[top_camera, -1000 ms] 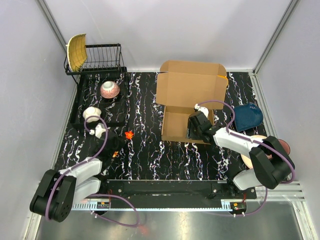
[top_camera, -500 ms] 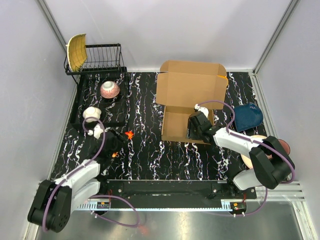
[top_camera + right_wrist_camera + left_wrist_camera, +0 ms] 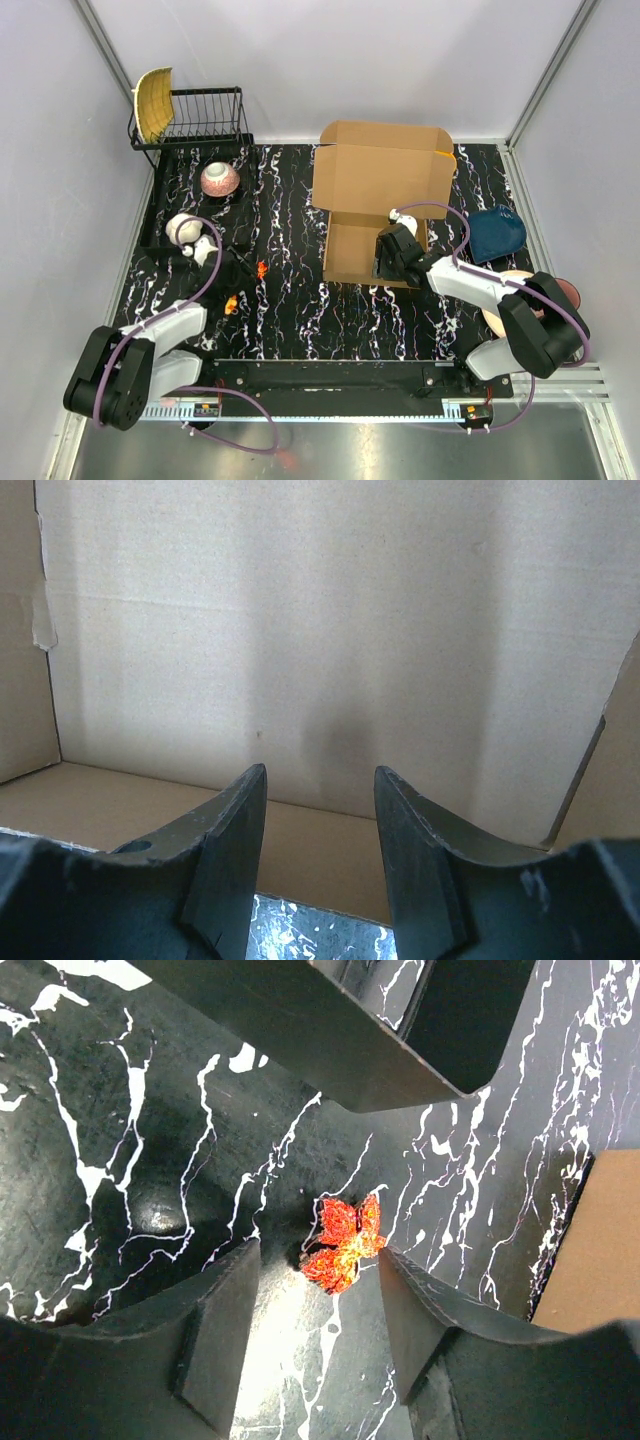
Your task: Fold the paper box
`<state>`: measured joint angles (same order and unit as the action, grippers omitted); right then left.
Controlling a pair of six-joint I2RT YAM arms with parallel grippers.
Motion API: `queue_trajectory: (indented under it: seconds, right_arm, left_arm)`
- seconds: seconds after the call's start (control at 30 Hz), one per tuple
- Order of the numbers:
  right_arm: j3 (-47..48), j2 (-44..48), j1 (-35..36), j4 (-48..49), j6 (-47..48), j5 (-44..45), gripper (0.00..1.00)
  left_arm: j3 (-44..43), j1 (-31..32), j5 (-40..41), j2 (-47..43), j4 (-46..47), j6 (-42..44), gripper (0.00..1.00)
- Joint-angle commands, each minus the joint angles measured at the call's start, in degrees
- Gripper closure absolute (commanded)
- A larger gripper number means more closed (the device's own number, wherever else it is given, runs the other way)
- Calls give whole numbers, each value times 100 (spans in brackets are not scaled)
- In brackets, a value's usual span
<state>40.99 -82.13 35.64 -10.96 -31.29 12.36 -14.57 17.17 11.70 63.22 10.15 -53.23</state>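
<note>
The paper box is brown cardboard and stands right of centre with its lid raised and its tray part toward me. My right gripper hovers at the tray's near edge. In the right wrist view it is open and empty, facing the box's inner wall and floor. My left gripper is low over the marble table, left of the box. In the left wrist view it is open, with a small red-orange leaf-like piece lying just at its fingertips. A box edge shows at the right.
A black tray holds a pink bowl and a white cup. Behind stands a wire rack with a yellow plate. A second orange scrap lies nearer me. A blue bowl and a pink plate sit right.
My left gripper has opened from shut and barely moved. The right arm and the box have not moved.
</note>
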Motion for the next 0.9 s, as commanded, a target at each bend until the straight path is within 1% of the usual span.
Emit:
queue_trajectory:
  seconds: [0.0, 0.33, 0.37, 0.67, 0.8, 0.87]
  right_arm:
    - [-48, 118, 57, 217, 79, -49, 47]
    - [-30, 65, 66, 235, 88, -67, 46]
    - [-21, 57, 57, 235, 97, -67, 46]
    - [23, -40, 66, 252, 70, -102, 47]
    - [23, -40, 57, 261, 79, -85, 46]
    - [5, -58, 66, 261, 79, -85, 46]
  left_arm:
    - [-196, -29, -98, 225, 478, 234, 45]
    - [-292, -29, -230, 533, 690, 454, 56]
    - [-318, -29, -230, 577, 681, 472, 60]
    - [-406, -12, -335, 832, 725, 507, 72]
    - [-380, 6, -327, 885, 751, 498, 79]
    - [-354, 15, -318, 911, 769, 481, 84]
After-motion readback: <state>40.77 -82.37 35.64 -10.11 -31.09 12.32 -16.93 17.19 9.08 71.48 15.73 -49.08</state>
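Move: The red-orange butterfly lies about 2 cm ahead of the left hand, some 2 cm to its right and 1 cm or so below. The black tray's near right corner is roughly 5 cm ahead and 1 cm left, the paper box about 22 cm to the right and 4 cm farther out, and the orange flower some 6 cm back and 4 cm left. From the right hand, the butterfly is about 21 cm left, 1 cm ahead and 3 cm lower. Forward and slightly to the right, the left hand creeps about 2 cm in all towards the red-orange butterfly, sinking about 1 cm as it goes. The wrist turns some 5 degrees clockwise while the fingers draw together steadily from over half open to about a fifth, their tips coming around the butterfly's near wing and seeming to pinch it. ##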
